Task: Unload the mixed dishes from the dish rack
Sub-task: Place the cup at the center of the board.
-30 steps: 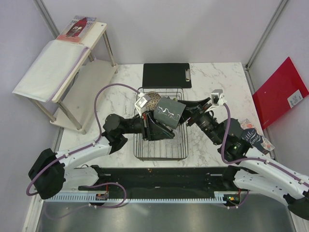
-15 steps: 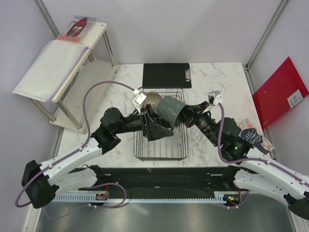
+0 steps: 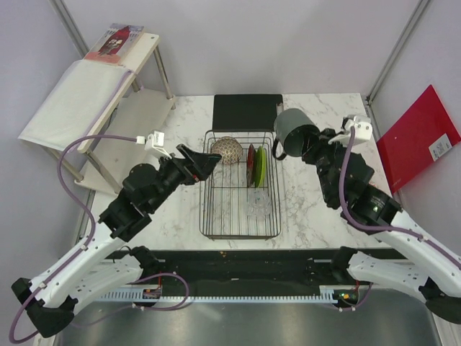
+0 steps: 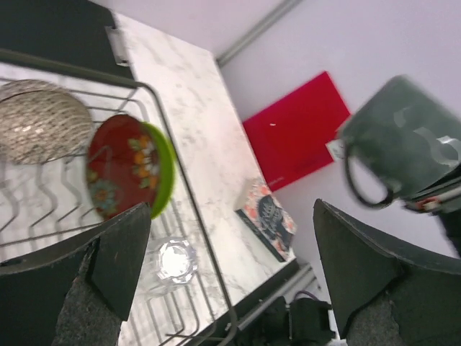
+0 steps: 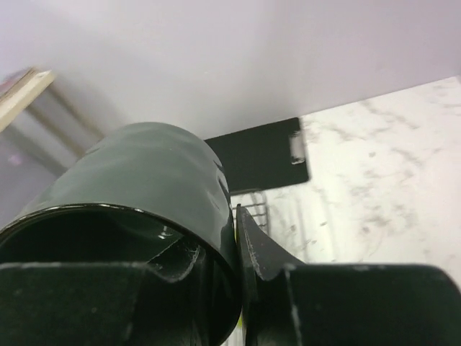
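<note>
My right gripper (image 3: 306, 142) is shut on the rim of the dark grey-green mug (image 3: 292, 128) and holds it in the air past the far right corner of the dish rack (image 3: 240, 229); the mug fills the right wrist view (image 5: 137, 194) and shows in the left wrist view (image 4: 403, 137). In the rack stand the speckled bowl (image 3: 227, 150), the dark red plate (image 3: 251, 166) and the lime-green plate (image 3: 260, 167); the clear glass (image 3: 258, 205) sits near the front right. My left gripper (image 3: 204, 161) is open and empty at the rack's left edge.
A black clipboard (image 3: 246, 112) lies behind the rack. A red folder (image 3: 416, 137) leans at the right wall, a patterned booklet (image 4: 268, 216) lies on the table's right side. A two-tier shelf (image 3: 101, 101) stands at the far left.
The right arm has lifted the mug out of the rack, up and to the far right. The left gripper has let go of it and drawn back left, open.
</note>
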You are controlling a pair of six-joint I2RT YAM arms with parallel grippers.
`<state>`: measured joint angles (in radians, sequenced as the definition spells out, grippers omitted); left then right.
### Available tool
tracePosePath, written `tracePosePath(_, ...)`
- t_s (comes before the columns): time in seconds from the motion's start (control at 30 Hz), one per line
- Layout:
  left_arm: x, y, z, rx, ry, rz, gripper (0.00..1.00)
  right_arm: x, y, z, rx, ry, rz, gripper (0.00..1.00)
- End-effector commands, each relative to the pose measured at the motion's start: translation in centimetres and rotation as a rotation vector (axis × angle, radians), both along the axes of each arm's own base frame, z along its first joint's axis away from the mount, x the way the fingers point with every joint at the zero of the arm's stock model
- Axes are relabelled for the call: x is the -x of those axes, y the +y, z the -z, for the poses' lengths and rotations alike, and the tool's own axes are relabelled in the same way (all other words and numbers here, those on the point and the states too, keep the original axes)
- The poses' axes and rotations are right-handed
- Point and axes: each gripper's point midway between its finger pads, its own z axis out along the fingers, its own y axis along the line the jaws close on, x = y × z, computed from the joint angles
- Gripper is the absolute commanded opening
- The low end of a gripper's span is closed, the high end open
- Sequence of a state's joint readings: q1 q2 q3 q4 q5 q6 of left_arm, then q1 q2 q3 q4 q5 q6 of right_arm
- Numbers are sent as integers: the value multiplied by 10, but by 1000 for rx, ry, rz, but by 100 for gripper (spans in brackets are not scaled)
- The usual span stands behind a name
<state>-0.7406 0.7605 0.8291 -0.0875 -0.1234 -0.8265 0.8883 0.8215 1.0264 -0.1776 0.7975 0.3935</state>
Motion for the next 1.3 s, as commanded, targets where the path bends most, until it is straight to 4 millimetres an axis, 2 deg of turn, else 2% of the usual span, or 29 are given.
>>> tracePosePath(0.0, -15, 26, 39, -117, 128, -167, 100, -22, -29, -38, 75, 28, 240, 0)
tracePosePath(0.03, -14, 25, 43, -143, 140, -159, 100, -27, -37, -60, 56, 13, 271, 0)
tracePosePath(0.07, -12, 24, 52, -185, 176, -143, 100, -36, -36, -62, 79, 28, 278, 0)
tracePosePath(0.1, -11, 23, 59, -209, 198, -131, 100, -55, -27, -45, 144, 90, 283, 0)
tracePosePath(0.13, -12, 18, 68, -239, 229, -114, 100, -73, -39, -58, 106, 94, 280, 0)
tracePosePath(0.17, -6, 13, 76, -268, 257, -67, 100, -88, -44, -52, 96, 127, 276, 0)
tracePosePath(0.2, -4, 9, 82, -285, 274, -41, 100, -112, -43, -27, 83, 211, 266, 0)
tracePosePath(0.23, -3, 3, 91, -303, 297, -13, 99, -132, -68, -29, 35, 229, 280, 0)
tracePosePath(0.27, 3, -1, 97, -305, 325, 23, 100, -144, -78, -21, 17, 256, 298, 0)
tracePosePath(0.3, 5, -4, 102, -303, 346, 37, 99, -163, -85, 3, 29, 320, 324, 0)
tracePosePath(0.33, 9, -9, 108, -300, 368, 67, 99, -174, -104, 6, -8, 331, 371, 0)
tracePosePath(0.37, 10, -11, 111, -303, 380, 79, 100, -184, -104, 16, -23, 360, 354, 0)
tracePosePath(0.4, 12, -12, 112, -301, 385, 91, 100, -201, -118, 40, -27, 418, 386, 0)
tracePosePath(0.47, 16, -13, 118, -306, 399, 108, 100, -216, -129, 68, -69, 496, 402, 0)
tracePosePath(0.5, 17, -12, 120, -307, 402, 106, 99, -226, -147, 96, -72, 579, 448, 0)
tracePosePath(0.6, 20, -7, 124, -312, 398, 98, 100, -230, -176, 132, -74, 679, 520, 0)
tracePosePath(0.67, 19, -2, 130, -325, 395, 79, 100, -229, -184, 140, -61, 690, 545, 0)
tracePosePath(0.7, 19, 0, 131, -326, 395, 68, 99, -228, -198, 148, -66, 705, 575, 0)
tracePosePath(0.73, 18, 2, 135, -334, 396, 57, 99, -227, -202, 154, -78, 719, 580, 0)
tracePosePath(0.87, 17, -2, 145, -349, 427, 66, 100, -223, -225, 197, -206, 816, 608, 0)
tracePosePath(0.9, 18, -3, 147, -351, 436, 73, 99, -217, -236, 212, -237, 852, 623, 0)
tracePosePath(1.07, 21, -4, 167, -369, 503, 79, 100, -211, -256, 235, -211, 907, 667, 0)
tracePosePath(1.2, 25, -4, 176, -376, 530, 87, 99, -197, -264, 274, -164, 1041, 691, 0)
tracePosePath(1.27, 25, -4, 177, -377, 535, 86, 99, -192, -265, 284, -146, 1067, 701, 0)
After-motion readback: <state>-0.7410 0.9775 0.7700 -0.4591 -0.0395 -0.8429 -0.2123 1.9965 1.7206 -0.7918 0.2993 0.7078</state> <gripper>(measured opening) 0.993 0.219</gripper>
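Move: The cup is already in the right gripper; its goal, the open marble board right of the rack, lies roughly 20 cm ahead, 24 cm right and 36 cm below. From that gripper, the green plate stands 6 cm ahead, 7 cm left; the clipboard 27 cm ahead, 10 cm left; the book 6 cm back, 38 cm right. The left gripper has the glass about 6 cm back, 15 cm right and 28 cm below, the red plate 7 cm ahead, 12 cm right. Keep the right gripper's pinch on the cup's wall and swing it forward, first rising slightly, then right and down over the bare marble, ending about 27 cm lower; meanwhile tip the fingers from level to steeply downward and turn them clockwise. Lower the open left gripper some 17 cm towards the glass in the rack, pitching its fingers down. ##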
